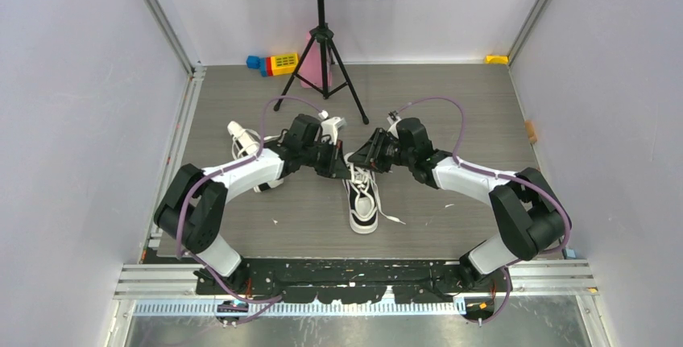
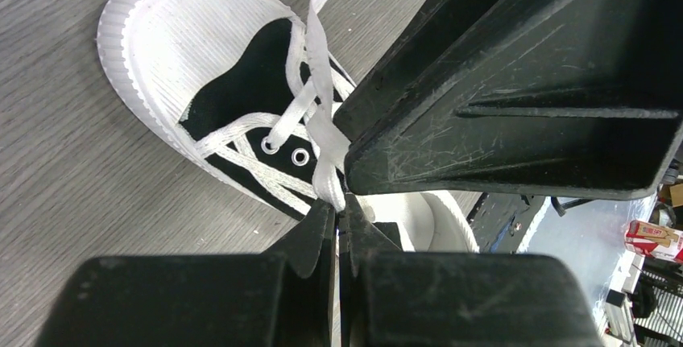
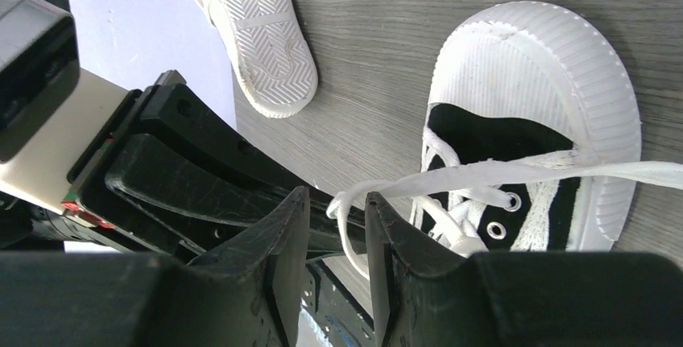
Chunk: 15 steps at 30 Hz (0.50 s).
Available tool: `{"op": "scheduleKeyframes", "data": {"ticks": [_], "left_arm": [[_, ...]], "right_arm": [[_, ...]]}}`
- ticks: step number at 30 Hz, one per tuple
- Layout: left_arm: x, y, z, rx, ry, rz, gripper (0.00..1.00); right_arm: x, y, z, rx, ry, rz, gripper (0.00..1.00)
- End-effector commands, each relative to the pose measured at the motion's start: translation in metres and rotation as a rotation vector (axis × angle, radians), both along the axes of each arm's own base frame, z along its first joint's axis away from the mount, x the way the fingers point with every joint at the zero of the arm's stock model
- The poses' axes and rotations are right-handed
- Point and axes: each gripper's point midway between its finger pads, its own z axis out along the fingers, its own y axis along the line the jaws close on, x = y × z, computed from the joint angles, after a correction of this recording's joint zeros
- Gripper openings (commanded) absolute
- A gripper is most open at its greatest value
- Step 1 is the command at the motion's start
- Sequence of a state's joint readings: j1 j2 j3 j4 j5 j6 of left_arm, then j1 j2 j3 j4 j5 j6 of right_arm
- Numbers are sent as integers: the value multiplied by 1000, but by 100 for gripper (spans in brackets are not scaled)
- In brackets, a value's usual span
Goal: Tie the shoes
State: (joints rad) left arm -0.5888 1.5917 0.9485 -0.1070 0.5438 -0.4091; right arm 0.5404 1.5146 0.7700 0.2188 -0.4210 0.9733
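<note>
One of the shoes (image 1: pixel 362 202), black with a white sole and toe cap, lies mid-table with its heel toward the arms' bases. My left gripper (image 2: pixel 338 208) is shut, pinching a white lace (image 2: pixel 320 65) just above the eyelets. My right gripper (image 3: pixel 337 198) faces it from the other side, its jaws apart. A loop of lace (image 3: pixel 515 171) passes between them and rests against one finger (image 3: pixel 385 226). In the top view the left gripper (image 1: pixel 342 171) and right gripper (image 1: pixel 360 162) meet over the shoe's toe end. The other shoe (image 3: pixel 262 29) lies sole up, farther off.
A black music stand on a tripod (image 1: pixel 322 65) stands at the back of the table. Coloured toy blocks (image 1: pixel 278 63) lie beside it. A yellow piece (image 1: pixel 497 59) sits in the far right corner. Pale walls close in on both sides.
</note>
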Motion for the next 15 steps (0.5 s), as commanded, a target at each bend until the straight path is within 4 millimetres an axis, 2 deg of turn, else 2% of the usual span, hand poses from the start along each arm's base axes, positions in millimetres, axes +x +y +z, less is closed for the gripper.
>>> {"op": "scheduleKeyframes", "data": {"ticks": [1, 7, 12, 15], "left_arm": [[5, -16, 33, -64, -93, -53, 0], [11, -15, 36, -45, -110, -45, 0], [13, -8, 35, 13, -125, -36, 0], [13, 0, 34, 63, -121, -22, 0]], "right_arm": [[3, 11, 17, 65, -28, 10, 35], [-2, 10, 10, 57, -2, 9, 20], [-4, 3, 4, 13, 4, -1, 2], [-4, -5, 3, -32, -11, -20, 0]]}}
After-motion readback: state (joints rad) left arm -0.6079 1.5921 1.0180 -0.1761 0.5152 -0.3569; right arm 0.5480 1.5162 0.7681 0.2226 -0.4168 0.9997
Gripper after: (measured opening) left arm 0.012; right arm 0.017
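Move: The lace strand at the left fingertips lies between the right hand's part-open fingers, about 1 cm to its left and 1 cm below. The laced shoe's middle is roughly 8 cm back, 2 cm right and 8 cm below the right hand; the other shoe is some 24 cm left, 1 cm ahead and 9 cm below. From the left hand, still gripping lace, that strand is about 2 cm ahead and 1 cm up. Nearly in place, the right fingers shut on the lace while the left, still gripping, rises about 1.5 cm. ##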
